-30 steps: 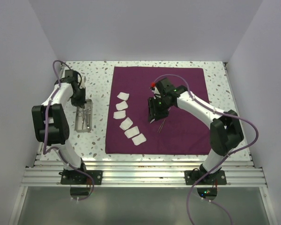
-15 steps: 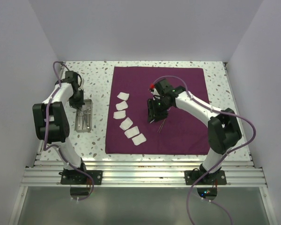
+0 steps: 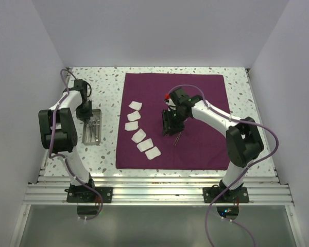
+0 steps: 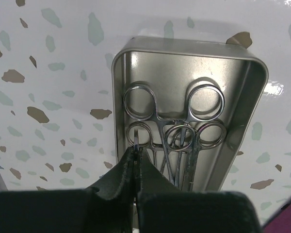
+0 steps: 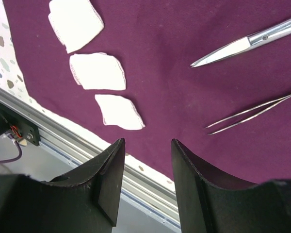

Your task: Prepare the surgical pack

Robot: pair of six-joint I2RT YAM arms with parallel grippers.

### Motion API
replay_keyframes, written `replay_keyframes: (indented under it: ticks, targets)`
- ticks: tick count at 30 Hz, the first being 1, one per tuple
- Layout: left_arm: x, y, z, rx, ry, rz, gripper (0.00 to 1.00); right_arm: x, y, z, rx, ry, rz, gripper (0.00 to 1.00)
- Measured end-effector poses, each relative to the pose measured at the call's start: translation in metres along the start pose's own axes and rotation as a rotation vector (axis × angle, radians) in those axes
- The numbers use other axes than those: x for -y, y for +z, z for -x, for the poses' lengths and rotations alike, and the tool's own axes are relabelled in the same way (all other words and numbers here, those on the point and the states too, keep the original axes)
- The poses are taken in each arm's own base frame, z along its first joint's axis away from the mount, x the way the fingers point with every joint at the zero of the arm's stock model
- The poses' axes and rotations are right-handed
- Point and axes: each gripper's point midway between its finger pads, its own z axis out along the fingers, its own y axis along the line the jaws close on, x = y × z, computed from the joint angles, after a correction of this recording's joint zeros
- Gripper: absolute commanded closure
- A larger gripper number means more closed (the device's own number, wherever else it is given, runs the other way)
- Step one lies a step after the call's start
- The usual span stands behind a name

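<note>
The maroon cloth (image 3: 195, 149) lies flat with several white gauze squares (image 3: 139, 135) in a row on its left part. The small metal tray (image 3: 92, 127) stands left of the cloth, with several steel forceps (image 4: 157, 116) lying in it. My left gripper (image 4: 135, 148) is over the tray's far end, shut on the thin ring handle of the left forceps. My right gripper (image 5: 148, 145) hangs open above the cloth (image 5: 174, 58), nothing between its fingers. Steel scissors (image 5: 247, 44) and thin tweezers (image 5: 252, 114) lie on the cloth beside it, with gauze (image 5: 98, 71) to the other side.
The speckled tabletop (image 3: 105, 82) surrounds the cloth. Walls close in on the left, right and back. A metal rail (image 3: 159, 188) runs along the near edge by both arm bases.
The left arm has dropped slightly over the tray. The right arm has shifted a little to the left. Both grippers keep the same opening.
</note>
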Motion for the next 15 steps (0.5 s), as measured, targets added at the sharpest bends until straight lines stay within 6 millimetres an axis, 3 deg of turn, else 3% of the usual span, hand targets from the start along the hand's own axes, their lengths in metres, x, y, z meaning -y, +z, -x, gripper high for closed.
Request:
replay_keyframes:
  ticks: [4,9,13,15]
  targets:
    - [-0.001,0.0,0.006,0.008,-0.007,0.007,0.99,0.003,0.0,0.002,0.001,0.017,-0.003,0.53]
    - [-0.002,0.0,0.006,0.006,-0.007,0.016,0.9,0.005,0.0,0.003,0.002,0.031,-0.005,0.53]
    - [-0.002,-0.001,0.005,0.002,-0.002,0.019,0.72,0.009,0.001,0.004,0.0,0.063,-0.016,0.53]
    - [0.0,-0.001,0.005,0.002,-0.002,0.018,0.67,0.015,0.003,0.005,-0.004,0.086,-0.036,0.53]
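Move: The ring-handled instrument in the left fingers is already in the tray, near its left wall. The tray's middle lies about 3 cm back, 3 cm right and 2 cm below that hand, and the other instruments' ring handles sit some 3 cm right and 1 cm ahead. From the right hand, the scissors on the cloth lie roughly 6 cm ahead, 6 cm right and 8 cm down; the tweezers are 8 cm right and 1 cm ahead, the nearest gauze 5 cm back and 5 cm left. The ring-handled instrument is let go inside the tray: the left hand stays practically in place over the left wall, pointing down, while its shut fingers part to under a third of their range. The right hand, empty and half open throughout, eases right, forward and down by about 1 cm each towards the remaining scissors, turning some 5 degrees clockwise. ##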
